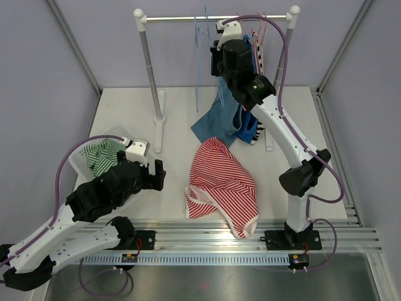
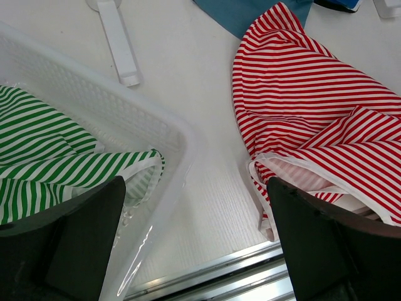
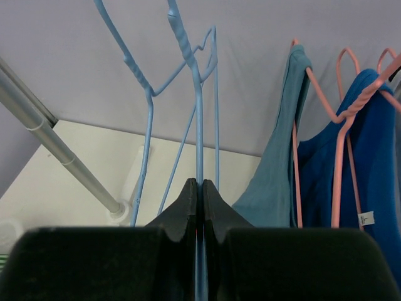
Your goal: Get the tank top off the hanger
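Note:
My right gripper is up at the rack, shut on the thin wire of an empty blue hanger; from above it sits just right of the blue hangers. A teal tank top hangs by one strap from a pink hanger to the right of the jaws. From above, its body drapes down onto the table. My left gripper hovers open and empty over the table between the basket and a red striped top, low at the left.
A red-and-white striped top lies mid-table. A white basket holds a green striped top. A dark blue top hangs on another pink hanger. The rack's rod and left pole stand behind.

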`<state>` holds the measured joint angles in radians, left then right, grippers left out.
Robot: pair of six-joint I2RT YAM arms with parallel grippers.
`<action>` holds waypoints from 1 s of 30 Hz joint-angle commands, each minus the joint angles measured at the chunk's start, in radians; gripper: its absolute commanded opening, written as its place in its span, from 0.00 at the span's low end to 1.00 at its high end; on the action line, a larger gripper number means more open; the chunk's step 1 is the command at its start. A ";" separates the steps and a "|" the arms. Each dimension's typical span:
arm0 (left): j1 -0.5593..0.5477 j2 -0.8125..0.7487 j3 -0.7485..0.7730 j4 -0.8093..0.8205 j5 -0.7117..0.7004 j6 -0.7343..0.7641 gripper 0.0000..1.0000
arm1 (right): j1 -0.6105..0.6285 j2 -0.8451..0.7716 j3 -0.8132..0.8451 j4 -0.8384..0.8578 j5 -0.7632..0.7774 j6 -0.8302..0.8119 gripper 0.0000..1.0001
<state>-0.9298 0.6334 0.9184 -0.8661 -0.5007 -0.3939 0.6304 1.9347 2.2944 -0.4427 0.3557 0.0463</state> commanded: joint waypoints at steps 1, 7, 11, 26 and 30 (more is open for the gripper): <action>0.002 0.015 -0.007 0.047 0.005 0.012 0.99 | 0.005 -0.002 0.005 0.028 0.009 0.016 0.00; 0.005 0.028 -0.003 0.050 0.019 0.013 0.99 | 0.006 -0.054 -0.093 0.065 -0.038 0.066 0.01; 0.005 0.058 0.028 0.045 0.042 -0.009 0.99 | 0.006 -0.092 -0.111 0.064 -0.076 0.075 0.30; -0.055 0.471 0.060 0.426 0.255 -0.102 0.99 | 0.005 -0.609 -0.457 0.044 -0.098 0.038 1.00; -0.105 0.676 0.114 0.509 0.295 -0.100 0.99 | 0.005 -0.901 -0.729 0.065 -0.136 0.087 0.99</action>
<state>-1.0061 1.2175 0.9672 -0.5098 -0.2707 -0.4816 0.6304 1.1839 1.7157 -0.3771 0.2638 0.1020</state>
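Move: The right hand holds the light-blue hanger just below the rail, which is about 4 cm farther out and some 15 cm above it; the other empty blue hanger is roughly 6 cm left and 3 cm ahead, the teal tank top about 6 cm right, 2 cm ahead and 15 cm lower. From the open left hand, the red-striped tank top lies around 21 cm right, 4 cm ahead and 22 cm below, with the basket some 16 cm left, 12 cm ahead and 20 cm down. Still pinching the blue hanger, the right hand lowers it about 4 cm at the rail, opens wide to let go, then pulls back nearly 20 cm towards the base, rising and swinging right, clear of the rack. The left hand, fingers staying wide open, starts slowly, then sweeps about 15 cm right and some 7 cm down towards the red-striped tank top, tipping further down and turning slightly clockwise, without touching it yet. ##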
